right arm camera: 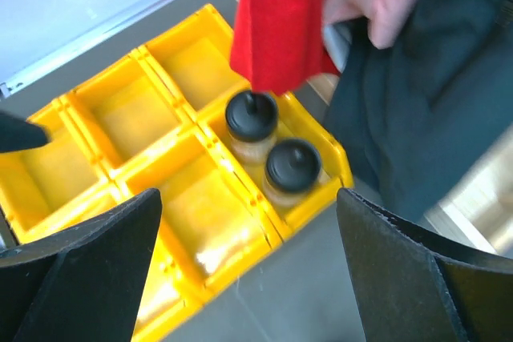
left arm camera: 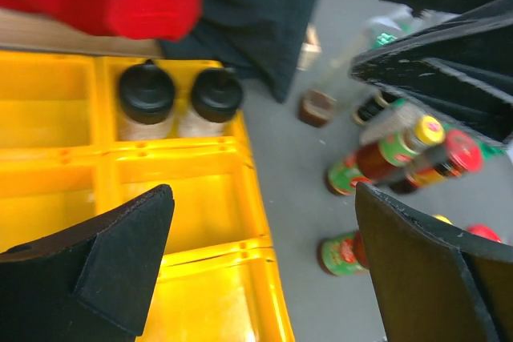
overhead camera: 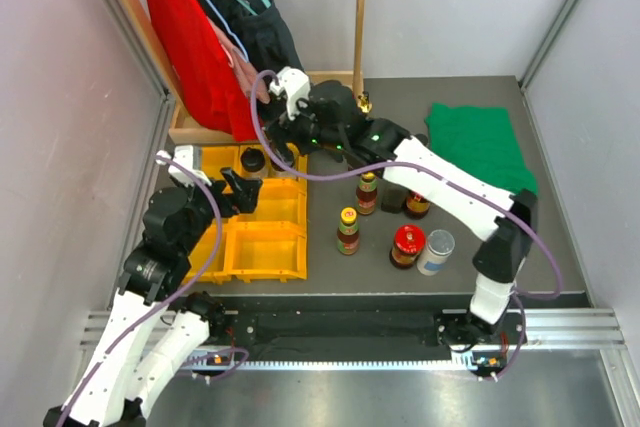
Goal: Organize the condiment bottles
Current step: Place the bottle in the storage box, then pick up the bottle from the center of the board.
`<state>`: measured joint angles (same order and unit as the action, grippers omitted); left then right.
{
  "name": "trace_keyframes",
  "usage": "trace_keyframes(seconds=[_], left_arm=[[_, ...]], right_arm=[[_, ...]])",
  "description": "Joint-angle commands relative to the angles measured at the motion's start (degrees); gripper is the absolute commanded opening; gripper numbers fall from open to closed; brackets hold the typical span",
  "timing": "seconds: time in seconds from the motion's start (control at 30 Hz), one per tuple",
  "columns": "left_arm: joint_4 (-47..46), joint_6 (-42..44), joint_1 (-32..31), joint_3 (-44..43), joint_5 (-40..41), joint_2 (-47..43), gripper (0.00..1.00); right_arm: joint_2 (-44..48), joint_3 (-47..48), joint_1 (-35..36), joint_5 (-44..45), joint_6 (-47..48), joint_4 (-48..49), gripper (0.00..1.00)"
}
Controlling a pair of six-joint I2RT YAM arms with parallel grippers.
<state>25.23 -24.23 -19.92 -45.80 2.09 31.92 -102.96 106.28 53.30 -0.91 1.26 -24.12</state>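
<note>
Two black-capped jars (right arm camera: 252,122) (right arm camera: 293,170) stand side by side in a back compartment of the yellow tray (right arm camera: 120,118); they also show in the left wrist view (left arm camera: 147,102) (left arm camera: 215,100). My right gripper (right arm camera: 248,278) is open and empty, hovering above the tray's right edge near them (overhead camera: 283,144). My left gripper (left arm camera: 264,270) is open and empty over the tray's middle (overhead camera: 243,190). On the grey table to the right stand yellow-capped dark sauce bottles (overhead camera: 368,192) (overhead camera: 347,230) (overhead camera: 417,204), a red-lidded jar (overhead camera: 407,245) and a silver-lidded canister (overhead camera: 436,251).
Red (overhead camera: 185,37) and dark (overhead camera: 245,17) garments hang on a wooden rack behind the tray, reaching down close to the jars. A green cloth (overhead camera: 480,142) lies at the back right. A small gold-topped bottle (overhead camera: 365,102) stands by the rack's post.
</note>
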Motion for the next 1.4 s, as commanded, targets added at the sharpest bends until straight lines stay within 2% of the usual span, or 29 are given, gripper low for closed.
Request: trace_keyframes(seconds=[0.0,0.17,0.33,0.5,0.57,0.67,0.77,0.9,1.07,1.23,1.37], left_arm=[[-8.2,0.9,0.1,0.0,-8.8,3.2,0.99],[-13.4,-0.5,0.0,-2.4,-13.7,9.0,0.99],[-20.7,-0.2,-1.8,-5.7,-17.8,18.6,0.99],[-24.0,6.4,-9.8,-12.6,-11.2,32.7,0.99],[-24.0,10.2,-13.0,-18.3,-9.6,39.3,0.99],[-24.8,13.1,-15.3,-24.7,-7.7,47.0,0.99],[-30.0,13.2,-15.9,-27.5,-6.6,52.1,0.99],[-35.3,12.3,-16.0,-28.7,-5.6,55.9,0.99],[-38.2,11.7,-16.1,-30.4,-5.2,59.9,0.99],[-41.8,10.4,-16.0,-30.9,-4.4,63.0,0.99],[-44.7,9.6,-16.0,-31.8,-3.9,65.1,0.98]], right_arm=[[10.2,-2.7,0.4,3.1,-0.8,-3.0,0.89],[17.6,-4.1,0.5,10.0,-4.5,-9.9,0.9],[25.5,-8.5,0.0,16.5,-9.1,-14.5,0.92],[31.9,-14.2,-3.2,26.1,-17.6,-18.0,0.92],[35.0,-17.0,-4.2,27.9,-18.9,-18.4,0.92],[40.3,-22.1,-5.5,32.0,-20.5,-16.5,0.91],[46.4,-27.1,-6.7,34.4,-20.9,-12.6,0.92],[53.1,-31.8,-7.2,38.9,-20.1,-8.5,0.93],[54.7,-31.7,-7.4,45.7,-19.4,-10.9,0.93],[54.6,-31.2,-8.6,46.9,-21.6,-13.8,0.93],[55.1,-31.6,-10.8,44.5,-23.8,-14.9,0.93]])
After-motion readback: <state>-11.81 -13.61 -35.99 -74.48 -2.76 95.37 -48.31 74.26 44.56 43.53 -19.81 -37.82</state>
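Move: The tall gold-spouted bottle stands about 22 cm ahead of the open left gripper and 27 cm to its right, its middle roughly 14 cm lower; the rear yellow-cap sauce bottle is some 11 cm nearer than that bottle and 2 cm farther right. From the empty right gripper, the rear red-lid jar lies about 34 cm right, 4 cm ahead and 26 cm down, with the front red-lid jar some 16 cm nearer the base and 5 cm left of it. Sweep the left gripper right and forward at nearly level height, about 23 cm across and 18 cm out, turning it clockwise some 25 degrees with the fingers kept wide open, up to just short of the tall spouted bottle's neck. Meanwhile clear the right gripper from above the box, about 35 cm to the right, drawing back and rising some 7 cm each, and swing it clockwise about 55 degrees to face the red-lid jar. ##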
